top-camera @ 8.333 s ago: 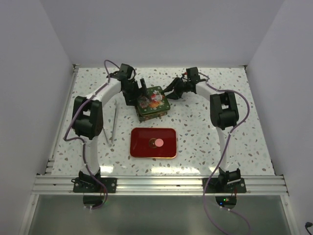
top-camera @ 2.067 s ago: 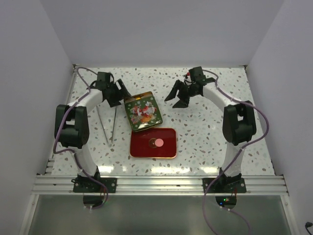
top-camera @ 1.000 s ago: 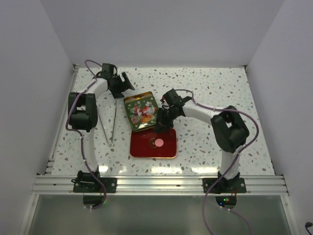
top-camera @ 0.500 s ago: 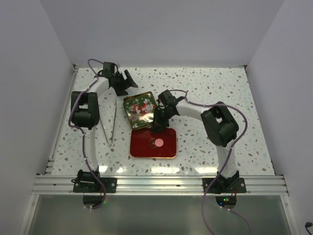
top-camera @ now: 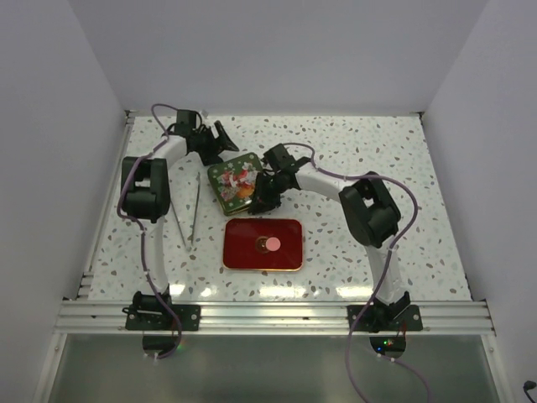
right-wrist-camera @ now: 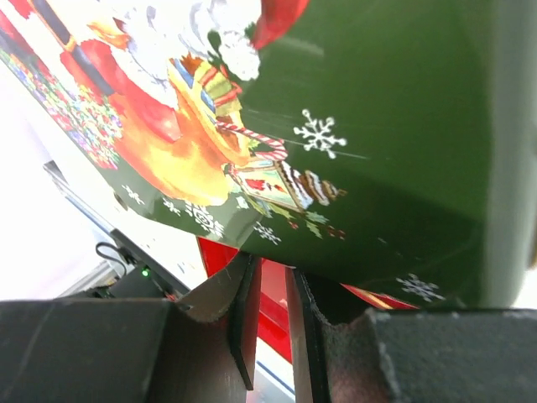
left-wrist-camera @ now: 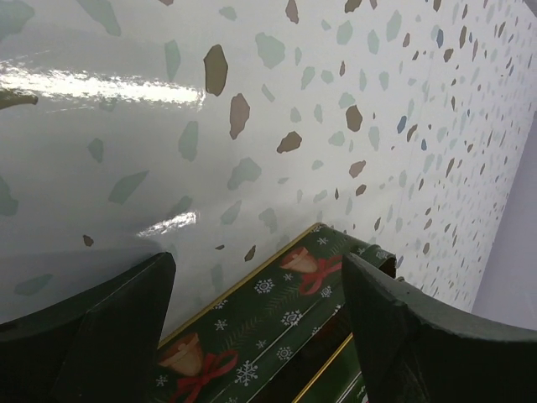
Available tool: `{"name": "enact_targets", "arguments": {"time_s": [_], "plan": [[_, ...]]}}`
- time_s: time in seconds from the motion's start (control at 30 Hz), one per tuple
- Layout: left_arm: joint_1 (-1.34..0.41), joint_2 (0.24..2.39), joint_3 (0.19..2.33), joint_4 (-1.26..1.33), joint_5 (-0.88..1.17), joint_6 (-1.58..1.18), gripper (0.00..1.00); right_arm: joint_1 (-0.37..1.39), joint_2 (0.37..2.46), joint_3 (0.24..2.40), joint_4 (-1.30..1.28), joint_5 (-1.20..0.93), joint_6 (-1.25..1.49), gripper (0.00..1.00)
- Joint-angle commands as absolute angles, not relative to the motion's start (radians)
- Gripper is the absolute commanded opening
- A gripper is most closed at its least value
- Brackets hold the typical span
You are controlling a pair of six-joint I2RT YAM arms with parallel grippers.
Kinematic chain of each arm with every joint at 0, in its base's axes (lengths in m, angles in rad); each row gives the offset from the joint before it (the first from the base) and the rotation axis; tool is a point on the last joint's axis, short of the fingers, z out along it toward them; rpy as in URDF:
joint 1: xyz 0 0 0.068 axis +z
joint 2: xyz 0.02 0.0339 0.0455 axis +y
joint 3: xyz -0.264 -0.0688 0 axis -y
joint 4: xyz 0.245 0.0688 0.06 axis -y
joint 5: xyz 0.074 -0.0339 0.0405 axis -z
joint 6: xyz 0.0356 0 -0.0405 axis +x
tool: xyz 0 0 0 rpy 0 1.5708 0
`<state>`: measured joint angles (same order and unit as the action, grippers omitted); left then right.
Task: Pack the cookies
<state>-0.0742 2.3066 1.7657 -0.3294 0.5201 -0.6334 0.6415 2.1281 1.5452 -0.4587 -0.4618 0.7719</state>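
A pink cookie and a dark brown cookie lie side by side in the open red tin. Just behind it, the green Christmas lid is tipped up at its near right edge. My right gripper has its fingers nearly together on that edge; the right wrist view shows the lid over the fingertips and the red tin below. My left gripper stands open at the lid's far edge, its fingers either side of the lid's bell-patterned side wall without touching it.
Metal tongs lie on the speckled table left of the red tin. White walls close off the back and both sides. The aluminium rail with both arm bases runs along the near edge.
The right gripper has moved left and slightly down to the lid's near right edge, so the lid has shifted toward the left gripper and tilted. The left gripper has moved left and down.
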Motion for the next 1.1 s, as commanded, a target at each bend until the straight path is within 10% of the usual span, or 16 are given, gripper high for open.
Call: {"name": "enact_targets", "arguments": {"time_s": [0.0, 1.07], "plan": [[-0.074, 2.298, 1.707, -0.342, 0.552, -0.600, 0.86, 0.644, 2.172, 1.626, -0.453, -0.434, 0.782, 0.22], [-0.098, 1.990, 1.146, -0.164, 0.575, -0.756, 0.83, 0.586, 2.148, 1.732, -0.500, -0.400, 0.782, 0.22]]}}
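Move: Back from the wide-open left hand lies the cookie tin with its lid on top, the lid's middle about 13 cm back and 3 cm to the right, near fingertip height. From the nearly shut right hand at its near-right edge, that lid's middle is some 7 cm ahead and 7 cm left. The red tray's middle is 12 cm straight behind the right hand and some 3 cm lower, with the pink cookie on it, 4 cm to the hand's right. Drawing back some 6 cm and, late on, about 2 cm to its left, the left hand closes in on the far side of the tin and bears against it with its open fingers, turning a little counter-clockwise. The right hand stays at the lid's near-right edge, nudging about 2 cm forward and left, easing back, then rising 1 cm as it tips slightly, fingers still nearly shut. ##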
